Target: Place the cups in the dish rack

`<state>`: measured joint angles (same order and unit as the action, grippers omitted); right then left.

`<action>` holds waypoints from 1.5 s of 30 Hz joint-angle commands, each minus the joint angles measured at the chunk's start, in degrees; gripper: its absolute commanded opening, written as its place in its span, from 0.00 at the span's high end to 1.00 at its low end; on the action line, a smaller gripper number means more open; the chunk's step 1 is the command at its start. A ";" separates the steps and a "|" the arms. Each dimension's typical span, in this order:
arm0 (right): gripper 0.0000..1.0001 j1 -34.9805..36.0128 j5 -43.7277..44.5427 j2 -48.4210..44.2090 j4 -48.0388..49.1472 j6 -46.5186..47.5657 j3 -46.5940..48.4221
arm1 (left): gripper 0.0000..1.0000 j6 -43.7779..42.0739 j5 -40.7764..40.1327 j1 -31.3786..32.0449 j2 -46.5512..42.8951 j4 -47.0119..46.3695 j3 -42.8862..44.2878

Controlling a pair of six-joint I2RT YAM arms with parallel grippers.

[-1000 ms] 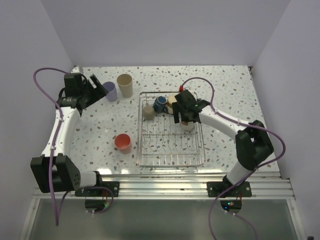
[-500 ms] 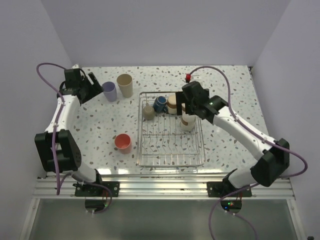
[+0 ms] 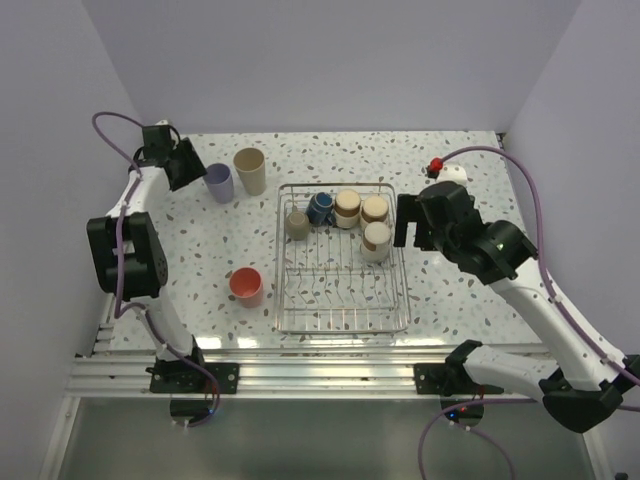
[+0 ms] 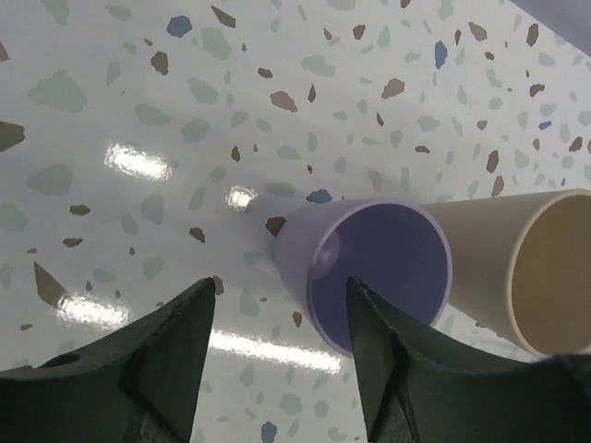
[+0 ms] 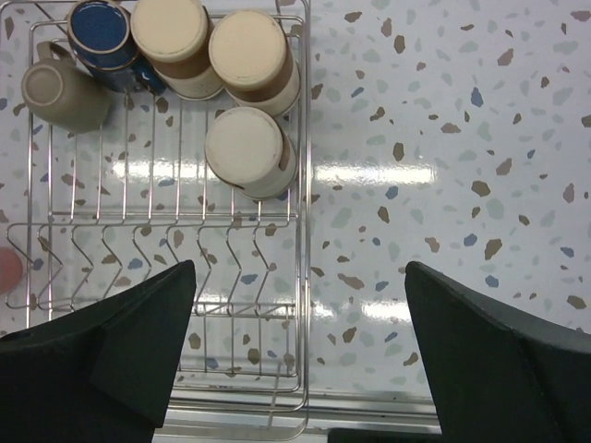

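The lavender cup point(image 3: 218, 183) stands upright at the back left of the table, beside the tall beige cup point(image 3: 250, 170). My left gripper point(image 3: 194, 170) is open at the lavender cup point(image 4: 379, 268): one finger is outside its near wall and the other in front of its mouth. The coral cup point(image 3: 245, 286) stands left of the dish rack point(image 3: 341, 329). Inside the rack are a tan mug point(image 3: 297, 224), a blue mug point(image 3: 320, 208) and three upturned cups point(image 5: 249, 148). My right gripper point(image 3: 406, 222) hangs open and empty over the rack's right edge point(image 5: 304, 305).
The beige cup point(image 4: 540, 268) almost touches the lavender one on its right. The left wall is close behind my left arm. Speckled tabletop point(image 5: 462, 185) lies to the right of the rack. The front half of the rack holds only wire tines point(image 5: 157, 249).
My right gripper has lifted away from the upturned cups and pulled back to the right of the rack, empty. My left gripper has shifted at the lavender cup and its jaws have narrowed.
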<state>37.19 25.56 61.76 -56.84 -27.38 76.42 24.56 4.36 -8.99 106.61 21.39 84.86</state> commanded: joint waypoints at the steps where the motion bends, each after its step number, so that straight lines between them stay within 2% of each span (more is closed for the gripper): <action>1: 0.01 0.25 1.86 -0.23 -3.45 -2.24 -0.49 | 0.39 -0.74 1.09 -0.50 3.16 -3.72 3.29; 5: 0.01 0.16 1.86 0.12 -3.54 -2.59 0.22 | 0.51 -0.21 1.70 -0.41 6.06 -4.16 4.00; 10: 0.01 0.25 2.21 -0.06 -4.24 -2.77 1.27 | 0.61 0.49 3.63 -0.41 7.91 -4.77 4.61; 13: 0.01 0.25 2.30 -0.32 -4.86 -2.86 1.62 | 0.81 1.10 4.16 -0.41 8.09 -4.69 5.05; 14: 0.01 0.16 2.39 -0.41 -4.86 -2.86 2.06 | 0.93 1.19 4.25 -0.32 8.00 -4.43 5.49; 15: 0.01 0.25 2.39 -0.41 -5.12 -2.77 2.41 | 0.99 1.72 4.25 -0.41 7.22 -3.99 5.58; 22: 0.01 0.25 -0.68 1.96 -4.60 -0.84 9.09 | 1.00 6.20 6.27 -0.94 -2.62 -4.16 2.60; 24: 0.01 0.25 -4.71 3.10 -0.93 -0.40 11.29 | 1.00 9.35 9.25 -1.02 -7.17 -5.29 -0.03; 26: 0.01 0.16 -14.89 3.89 3.47 -0.22 11.73 | 1.00 11.91 13.89 -1.11 -10.79 -6.88 -4.58; 28: 0.01 0.08 -25.32 6.09 11.20 -2.15 11.56 | 1.00 15.86 18.03 -1.03 -16.76 -10.57 -10.46; 30: 0.01 0.08 -32.38 9.24 20.16 -6.36 10.86 | 1.00 21.28 22.25 -1.11 -22.57 -16.44 -15.05; 31: 0.01 0.08 -38.86 10.13 26.80 -10.38 9.63 | 1.00 23.15 26.19 -1.03 -25.80 -19.68 -18.64; 32: 0.01 0.16 -41.44 11.27 26.87 -10.42 8.93 | 1.00 25.08 28.31 -0.94 -25.84 -19.72 -20.50; 33: 0.01 0.16 -44.25 12.24 34.44 -14.85 8.14 | 1.00 30.15 30.16 -1.02 -29.23 -25.02 -22.70; 34: 0.01 0.16 -46.20 14.42 38.08 -17.16 7.43 | 1.00 33.33 32.18 -1.03 -31.09 -28.91 -25.42; 35: 0.01 0.16 -49.52 15.75 44.47 -21.19 6.73 | 1.00 36.50 35.68 -1.03 -34.68 -32.95 -30.75; 36: 0.01 0.25 -50.69 16.89 47.41 -23.23 6.46 | 1.00 39.40 36.85 -1.03 -35.93 -39.34 -32.72; 37: 0.01 0.25 -51.74 19.60 50.04 -25.08 6.55 | 1.00 42.91 37.73 -1.11 -36.99 -40.97 -34.05; 41: 0.01 0.16 -55.88 25.23 65.14 -35.17 6.81 | 1.00 45.05 40.29 0.55 -40.06 -41.86 -35.20; 45: 0.01 0.16 -56.15 29.29 70.19 -38.89 9.00 | 1.00 52.40 40.99 1.61 -41.13 -49.49 -37.74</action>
<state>37.28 -26.17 89.97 0.60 -59.05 82.96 68.27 41.63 -8.12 67.81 -16.40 48.36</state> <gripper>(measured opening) 0.986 0.074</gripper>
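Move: The purple cup stands just under my left hand: its middle is about 2 cm ahead, 4 cm to the right and 8 cm below. The beige cup is some 9 cm right of the purple one and 2 cm farther out; the olive mug in the rack is about 10 cm back from my left hand and 26 cm to its right. From my right hand the purple cup lies roughly 52 cm left, 27 cm ahead and 22 cm lower; a white cup in the rack is 10 cm ahead, 6 cm left, 20 cm down. I sink my left hand about 5 cm, one finger inside the purple cup and one outside, pinch its left-hand wall, then lift it some 22 cm while drawing back and right, rolling the wrist to aim its base at my right hand. My right hand, after barely moving, sweeps 27 cm left, rising and reaching forward a little, rolling about 60 degrees, its open fingers coming towards the cup's base. ##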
